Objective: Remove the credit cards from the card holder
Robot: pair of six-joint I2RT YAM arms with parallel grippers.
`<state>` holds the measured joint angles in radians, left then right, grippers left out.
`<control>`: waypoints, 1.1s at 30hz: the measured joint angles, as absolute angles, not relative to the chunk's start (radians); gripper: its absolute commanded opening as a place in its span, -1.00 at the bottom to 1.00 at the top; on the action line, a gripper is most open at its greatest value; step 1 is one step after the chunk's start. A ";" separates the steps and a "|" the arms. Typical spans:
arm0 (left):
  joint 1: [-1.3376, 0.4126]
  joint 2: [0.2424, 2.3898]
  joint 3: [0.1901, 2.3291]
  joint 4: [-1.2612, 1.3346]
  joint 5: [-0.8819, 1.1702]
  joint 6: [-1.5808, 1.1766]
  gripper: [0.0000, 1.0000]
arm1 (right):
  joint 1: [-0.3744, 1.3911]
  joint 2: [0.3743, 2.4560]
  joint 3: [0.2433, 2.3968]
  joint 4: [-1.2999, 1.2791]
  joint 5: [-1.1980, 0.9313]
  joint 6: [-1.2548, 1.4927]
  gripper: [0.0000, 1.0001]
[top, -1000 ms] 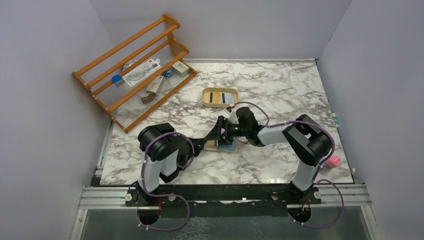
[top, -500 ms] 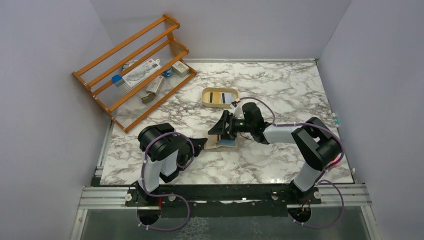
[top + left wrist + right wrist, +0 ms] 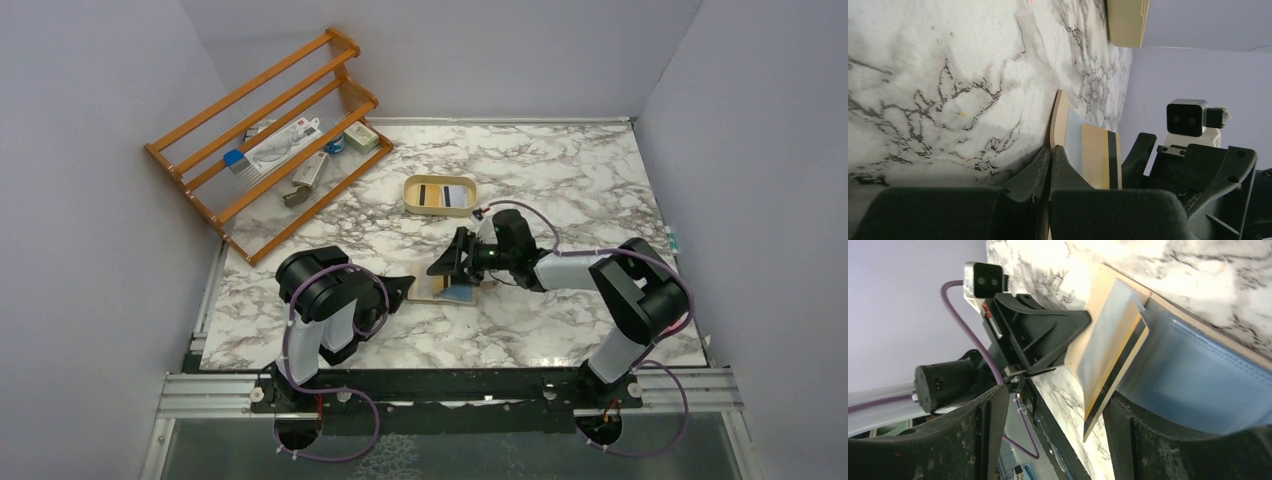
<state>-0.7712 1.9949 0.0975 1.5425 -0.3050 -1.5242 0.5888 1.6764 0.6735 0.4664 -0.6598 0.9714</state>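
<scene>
The tan card holder (image 3: 428, 291) lies open on the marble table. My left gripper (image 3: 408, 287) is shut on its left edge (image 3: 1054, 127). A yellowish credit card with a black stripe (image 3: 1115, 357) sticks out of the holder's pale pocket (image 3: 1193, 375), raised at an angle. In the left wrist view the same card (image 3: 1098, 157) sticks out of the pale pocket (image 3: 1074, 137). My right gripper (image 3: 1055, 400) stands open around the raised card's free corner, which is close to the right finger (image 3: 1133, 435). From above, the right gripper (image 3: 452, 266) hangs over the holder.
An oval cream tray (image 3: 412, 197) behind the holder has two cards (image 3: 445, 196) in it. A wooden rack (image 3: 265, 140) with small items stands at the back left. The walls close in the table on three sides.
The right arm's elbow has swung right and the right gripper has shifted slightly over the holder, its jaws a little narrower. The left gripper has not moved.
</scene>
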 measured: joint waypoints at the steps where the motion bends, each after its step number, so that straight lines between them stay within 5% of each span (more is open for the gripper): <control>1: -0.771 1.995 0.097 1.542 -0.305 -1.524 -1.00 | 0.588 1.681 0.668 0.464 -0.660 0.967 0.29; 10: -0.771 1.995 0.097 1.542 -0.305 -1.522 -1.00 | 0.588 1.747 0.606 0.454 -0.666 0.941 -0.13; 15: -0.771 2.000 0.097 1.542 -0.305 -1.522 -1.00 | 0.579 1.742 0.588 0.440 -0.664 0.908 -0.68; 20: -0.771 2.002 0.097 1.542 -0.305 -1.522 -1.00 | 0.567 1.741 0.564 0.437 -0.670 0.898 -0.98; 33: -0.771 2.002 0.097 1.543 -0.305 -1.521 -1.00 | 0.513 1.656 0.533 0.393 -0.696 0.864 -0.99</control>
<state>-0.7712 2.0022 0.0975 1.5429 -0.3046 -1.5211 0.5125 1.6558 0.5331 0.3931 -0.6964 0.8639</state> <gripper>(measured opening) 0.007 0.014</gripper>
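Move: The card leaf with the yellow, black-striped card leans up out of the open holder, its middle roughly straight under the right hand and about 5 cm lower. The blue pocket lies some 5 cm to the right of the hand and 7 cm below; the tray is about 20 cm ahead, level sideways, 7 cm below. From the left hand, which still grips the holder's left edge, that leaf is about 6 cm to the right and 2 cm up. The leaf's free edge gets pinched at its near corner: the right hand sinks about 6 cm while easing back and to its right some 3 cm each, its wide-open fingers shutting to a pinch on the way. Still gripping, it then starts drawing rightward and slightly up, while the left hand keeps the holder's left edge clamped. ##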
